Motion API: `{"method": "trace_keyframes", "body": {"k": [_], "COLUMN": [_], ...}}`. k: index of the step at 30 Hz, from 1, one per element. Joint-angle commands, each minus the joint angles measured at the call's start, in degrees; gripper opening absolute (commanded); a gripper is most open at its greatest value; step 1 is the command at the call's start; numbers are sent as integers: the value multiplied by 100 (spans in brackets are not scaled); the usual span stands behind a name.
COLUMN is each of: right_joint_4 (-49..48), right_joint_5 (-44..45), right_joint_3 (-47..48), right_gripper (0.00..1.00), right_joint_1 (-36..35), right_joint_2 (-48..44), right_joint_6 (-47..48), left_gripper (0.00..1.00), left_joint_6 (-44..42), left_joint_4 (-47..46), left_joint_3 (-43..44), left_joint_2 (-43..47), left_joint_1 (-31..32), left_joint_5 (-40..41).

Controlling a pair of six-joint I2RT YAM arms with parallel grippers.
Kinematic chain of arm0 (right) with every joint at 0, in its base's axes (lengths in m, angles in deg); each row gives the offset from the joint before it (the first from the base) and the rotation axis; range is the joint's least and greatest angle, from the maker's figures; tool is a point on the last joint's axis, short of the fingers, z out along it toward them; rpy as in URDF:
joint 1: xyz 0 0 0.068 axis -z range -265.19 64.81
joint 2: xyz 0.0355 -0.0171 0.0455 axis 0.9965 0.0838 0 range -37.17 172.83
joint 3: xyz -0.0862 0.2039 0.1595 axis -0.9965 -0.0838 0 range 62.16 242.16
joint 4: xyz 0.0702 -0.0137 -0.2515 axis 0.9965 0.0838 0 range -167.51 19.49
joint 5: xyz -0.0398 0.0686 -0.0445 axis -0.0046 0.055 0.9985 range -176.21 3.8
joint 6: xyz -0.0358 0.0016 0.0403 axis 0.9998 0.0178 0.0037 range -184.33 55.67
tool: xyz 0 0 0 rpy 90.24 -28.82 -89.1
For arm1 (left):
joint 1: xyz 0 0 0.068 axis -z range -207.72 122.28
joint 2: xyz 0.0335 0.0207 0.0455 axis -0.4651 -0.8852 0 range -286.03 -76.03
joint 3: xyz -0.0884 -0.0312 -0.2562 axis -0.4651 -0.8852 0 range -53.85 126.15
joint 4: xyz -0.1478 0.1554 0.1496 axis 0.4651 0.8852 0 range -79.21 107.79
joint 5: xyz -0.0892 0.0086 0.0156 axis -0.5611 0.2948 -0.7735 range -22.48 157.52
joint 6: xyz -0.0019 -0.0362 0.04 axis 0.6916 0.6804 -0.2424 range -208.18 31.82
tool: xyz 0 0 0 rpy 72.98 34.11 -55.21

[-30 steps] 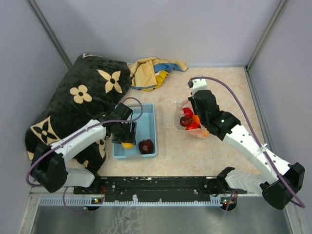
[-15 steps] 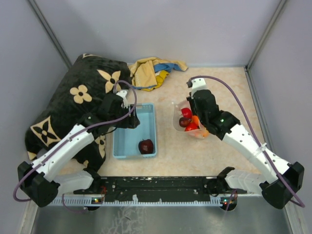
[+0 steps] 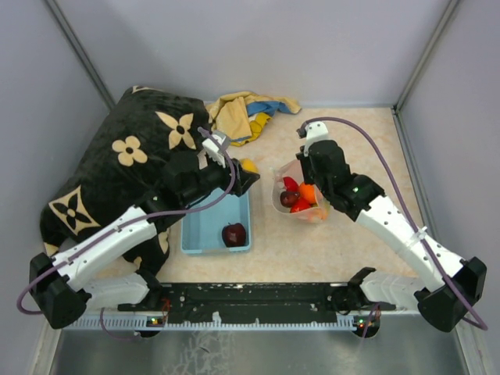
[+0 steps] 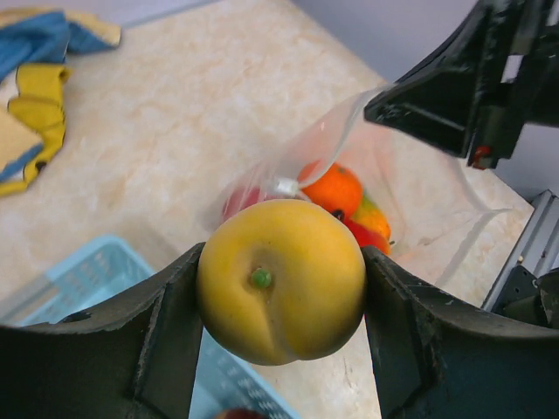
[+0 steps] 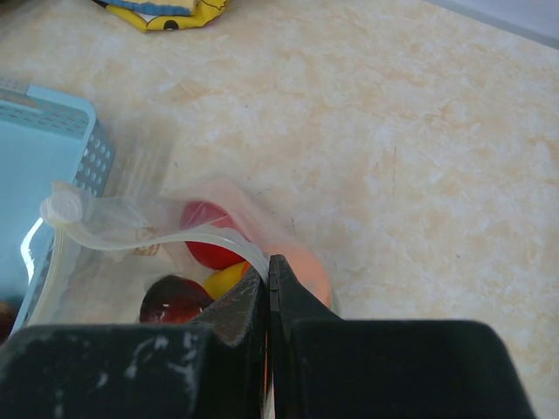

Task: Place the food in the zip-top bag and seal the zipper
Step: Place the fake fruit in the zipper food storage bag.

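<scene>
My left gripper point(image 3: 247, 167) is shut on a yellow fruit point(image 4: 279, 279) and holds it in the air past the blue basket's far right corner, just left of the zip-top bag point(image 3: 295, 205). The clear bag stands open on the table with red, orange, yellow and dark maroon fruits point(image 5: 210, 249) inside. My right gripper point(image 5: 269, 271) is shut on the bag's whitish zipper point(image 5: 157, 240) at its right side and holds the mouth up. One dark maroon fruit point(image 3: 233, 233) lies in the blue basket point(image 3: 199, 234).
A big black cushion with tan flowers point(image 3: 133, 156) lies left of the basket, under my left arm. A crumpled yellow and blue cloth point(image 3: 242, 113) sits at the back. Grey walls close in the table on three sides.
My left gripper lifted the yellow fruit out of the basket and carried it far and right, up to the bag. The right gripper and the bag shifted slightly left.
</scene>
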Motion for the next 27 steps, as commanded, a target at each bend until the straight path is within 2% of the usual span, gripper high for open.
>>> {"method": "trace_keyframes", "body": {"k": [1,10,15,19,27], "right_joint_4": [-134,62,61,77,134], "right_joint_5": [-125,-413,-604,-659,-687], "right_joint_3": [449,606,633,662,599], "right_gripper": [0,0,0,0,0], "right_joint_1": [36,29,27,26,29], "right_joint_2": [-41,102,171,204,53], "right_joint_6": [-123,-286,-381,-438,-506], "left_gripper": [47,46,45,45,44], "left_joint_6": [-625,-1643,-2918,-3918,-4546], "left_joint_4": [-1650,-3107,-4188,-4025,-3343], "left_joint_3": [-160,-545,-1152,-1015,-380], "left_joint_2": [-245,-581,-715,-1031,-1601], "left_joint_1": [181,544,689,722,722], "left_joint_5": [-481,-1192,-1876,-2291,-2227]}}
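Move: The left hand already holds the yellow fruit. From it the bag mouth lies about 14 cm to the right, 3 cm ahead and 12 cm below. The right gripper, shut on the bag's rim, is some 18 cm right and 4 cm ahead, 3 cm lower. The dark fruit left in the tray is about 4 cm left, 6 cm back and 25 cm below. From the right hand the bag mouth is roughly 4 cm left, 1 cm back and 9 cm below. Rightward, about 10 cm, the left hand carries the yellow fruit towards the bag mouth, rising a little and then sinking while it eases back about 3 cm. Its fingers swing clockwise to point nearly straight right as the wrist rolls some 40 degrees clockwise, seen from behind the hand; the grip stays. The right hand keeps pinching the bag's rim and drifts about 2 cm left. ##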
